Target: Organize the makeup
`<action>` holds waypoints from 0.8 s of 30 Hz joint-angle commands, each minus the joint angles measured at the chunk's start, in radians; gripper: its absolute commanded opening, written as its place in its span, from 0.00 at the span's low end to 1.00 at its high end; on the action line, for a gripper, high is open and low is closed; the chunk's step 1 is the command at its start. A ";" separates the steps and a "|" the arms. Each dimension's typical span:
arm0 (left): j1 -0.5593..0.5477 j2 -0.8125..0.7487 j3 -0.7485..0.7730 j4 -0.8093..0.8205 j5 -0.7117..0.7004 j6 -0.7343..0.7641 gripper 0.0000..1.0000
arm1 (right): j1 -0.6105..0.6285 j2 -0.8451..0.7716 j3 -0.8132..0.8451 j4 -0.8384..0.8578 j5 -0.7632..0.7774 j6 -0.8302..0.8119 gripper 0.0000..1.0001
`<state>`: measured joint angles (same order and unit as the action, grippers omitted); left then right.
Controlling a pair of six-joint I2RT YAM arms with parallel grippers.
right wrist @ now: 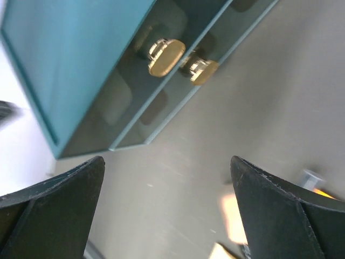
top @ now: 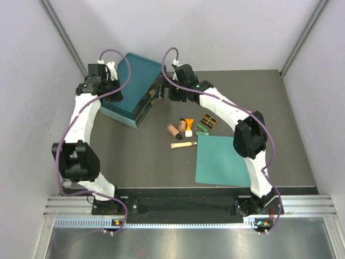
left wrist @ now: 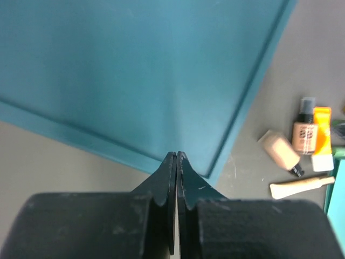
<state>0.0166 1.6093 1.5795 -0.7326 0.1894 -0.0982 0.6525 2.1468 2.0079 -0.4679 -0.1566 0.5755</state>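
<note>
The makeup lies in a cluster mid-table: a tan bottle on its side, a dark-capped bottle, an orange tube, a dark palette, a slim green tube and a beige stick. The left wrist view shows the capped bottle, orange tube, lying bottle and stick. My left gripper is shut and empty over the teal drawer box's top. My right gripper is open and empty, above the table in front of the box's gold knobs.
The teal drawer box stands at the back left, its front with two knobs facing the makeup. A flat teal mat lies at the front right, beside the right arm. Grey walls close in the table on three sides.
</note>
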 commanded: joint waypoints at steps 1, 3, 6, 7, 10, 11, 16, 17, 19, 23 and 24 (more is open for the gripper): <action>-0.003 0.066 0.047 -0.070 0.022 0.006 0.00 | -0.048 0.022 -0.063 0.261 -0.185 0.200 1.00; -0.004 0.075 0.040 -0.062 0.019 -0.003 0.00 | -0.063 0.022 -0.162 0.383 -0.233 0.323 0.97; -0.006 0.092 0.040 -0.059 0.008 -0.020 0.00 | -0.085 0.041 -0.276 0.612 -0.293 0.480 0.94; -0.004 0.104 0.049 -0.062 0.004 -0.021 0.00 | -0.094 0.050 -0.293 0.699 -0.316 0.518 0.92; -0.004 0.130 0.077 -0.074 0.008 -0.021 0.00 | -0.103 0.108 -0.325 0.846 -0.356 0.633 0.89; -0.004 0.138 0.088 -0.082 0.008 -0.021 0.00 | -0.106 0.132 -0.340 0.891 -0.362 0.699 0.89; -0.004 0.170 0.131 -0.109 0.005 -0.014 0.00 | -0.105 0.219 -0.311 1.107 -0.374 0.843 0.82; -0.004 0.172 0.129 -0.111 0.008 -0.014 0.00 | -0.106 0.244 -0.290 1.129 -0.379 0.883 0.82; -0.004 0.173 0.126 -0.114 0.010 -0.011 0.00 | -0.106 0.265 -0.285 1.217 -0.377 0.932 0.82; -0.004 0.173 0.116 -0.119 -0.002 -0.006 0.00 | -0.108 0.307 -0.252 1.287 -0.377 0.989 0.78; -0.004 0.175 0.116 -0.125 -0.005 -0.006 0.00 | -0.106 0.309 -0.245 1.290 -0.379 0.989 0.77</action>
<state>0.0158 1.7760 1.6794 -0.8165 0.1944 -0.1101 0.5423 2.4428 1.6794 0.6277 -0.5159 1.4796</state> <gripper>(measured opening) 0.010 0.783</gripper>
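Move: The drawer box's upper gold knob lies about 6 cm ahead of the open right hand, 7 cm to its left and 5 cm lower; the lower knob is roughly 1 cm nearer the hand sideways and 5 cm beneath it. The upright bottle stands about 2 cm back and 5 cm right of this hand, 17 cm down. From the closed left hand, the middle of the box top is some 7 cm ahead, 8 cm right and 4 cm below. The box top gets the left hand's shut fingertips, lowered about 4 cm onto it, then eased a little forward while staying down. Towards the drawer knobs the right hand sinks about 7 cm while going forward and left, rolling some 50 degrees so its fingers come nearly level, facing the drawer fronts. Its fingers narrow somewhat but stay open, and near the end it lifts slightly, still short of the upper knob. ##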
